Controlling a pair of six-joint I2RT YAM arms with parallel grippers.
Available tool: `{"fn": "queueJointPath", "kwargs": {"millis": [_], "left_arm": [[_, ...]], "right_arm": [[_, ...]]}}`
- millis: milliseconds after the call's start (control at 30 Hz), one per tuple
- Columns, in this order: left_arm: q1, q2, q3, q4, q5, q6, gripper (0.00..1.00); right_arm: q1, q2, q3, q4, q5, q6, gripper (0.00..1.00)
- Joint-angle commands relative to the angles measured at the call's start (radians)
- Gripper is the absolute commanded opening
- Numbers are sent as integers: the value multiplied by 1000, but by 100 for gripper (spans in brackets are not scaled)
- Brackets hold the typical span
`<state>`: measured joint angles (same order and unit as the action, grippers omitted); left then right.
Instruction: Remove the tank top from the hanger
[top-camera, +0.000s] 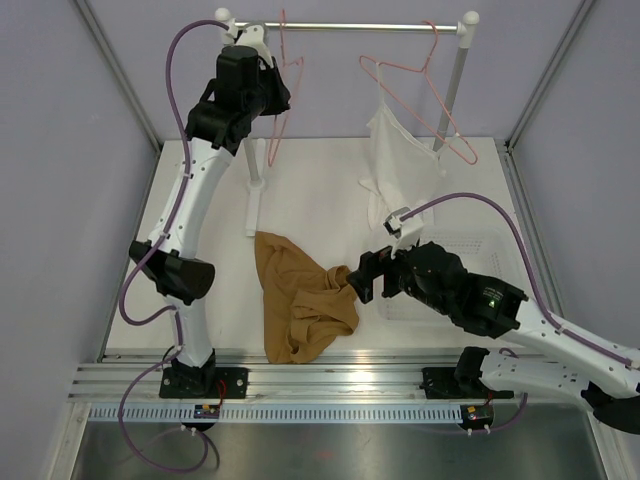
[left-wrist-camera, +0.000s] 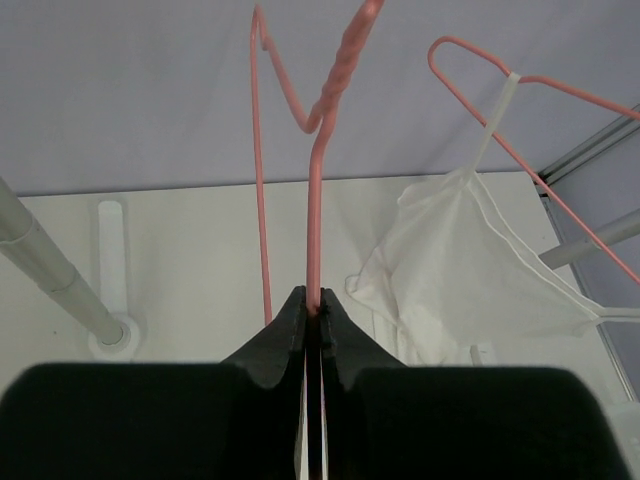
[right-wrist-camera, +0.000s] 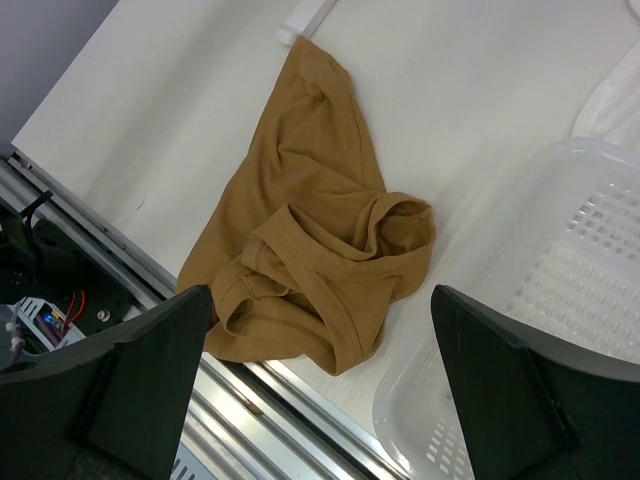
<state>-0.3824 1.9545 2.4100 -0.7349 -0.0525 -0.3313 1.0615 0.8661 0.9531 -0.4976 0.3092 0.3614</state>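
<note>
The tan tank top (top-camera: 300, 300) lies crumpled on the white table, off the hanger; the right wrist view shows the tank top (right-wrist-camera: 310, 220) folded over itself. The bare pink wire hanger (top-camera: 277, 135) hangs from the rail at the back left. My left gripper (top-camera: 280, 92) is raised to it, and in the left wrist view the left gripper (left-wrist-camera: 314, 300) is shut on the hanger (left-wrist-camera: 316, 200) wire. My right gripper (top-camera: 362, 275) hovers at the tank top's right edge. The right gripper (right-wrist-camera: 320, 300) is open with nothing between its fingers.
A second pink hanger (top-camera: 430, 100) on the rail (top-camera: 350, 27) carries a white garment (top-camera: 395, 160). A white perforated basket (right-wrist-camera: 570, 300) sits on the table under my right arm. The rack's left pole base (left-wrist-camera: 110, 330) stands on the table.
</note>
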Motion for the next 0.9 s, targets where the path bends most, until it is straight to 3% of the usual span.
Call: {"fn": "queueJointPath", "kwargs": {"millis": [0,67,100,200,233,367,467,633,867], "left_arm": [[13,-40,29,16,23,6,19],[13,-68,18,14,34,3,34],[13,-80,18,8,39,5,50],[13,-135,9,-11,46,5,79],[13,-156,2,-14,74,5,99],[13,-284,-86,-63,57,6,99],[13,-429,-161,-155,-53,3,99],[14,-837,-619,-117,-150,-43,99],[13,-1214,-998,-135,-213,-55,99]], "right_arm": [[6,2,16,53,-54,-19,99],[5,22,21,59,-68,-22,99],[5,36,33,63,-76,-30,99],[6,111,70,70,-87,-45,100],[5,135,82,73,-88,-50,100],[5,305,147,86,-114,-75,99],[5,460,216,52,-131,-98,100],[8,675,337,31,-144,-98,99],[12,989,481,-35,-131,-105,99]]}}
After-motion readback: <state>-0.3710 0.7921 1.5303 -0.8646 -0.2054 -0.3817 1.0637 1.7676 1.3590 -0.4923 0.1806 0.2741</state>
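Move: The left hand has the empty pink hanger pinched, its hook at the rack's rod, which runs about 10 cm above and 5 cm ahead of this hand; the rack's left post is some 10 cm to the left and the other hanger some 25 cm to the right. For the open right hand, the rumpled tank top lies roughly 14 cm left, 2 cm ahead and 25 cm below, with the plastic basket about 19 cm right and 8 cm ahead. Leftward and down in equal parts, about 15 cm each, with a little forward, the right hand swings in over the tank top, fingers staying wide open and tipping some 30 degrees steeper downward. The left fingers open wide, let go of the hanger and draw back about 30 cm and left about 15 cm, rising first, then sinking partway. ##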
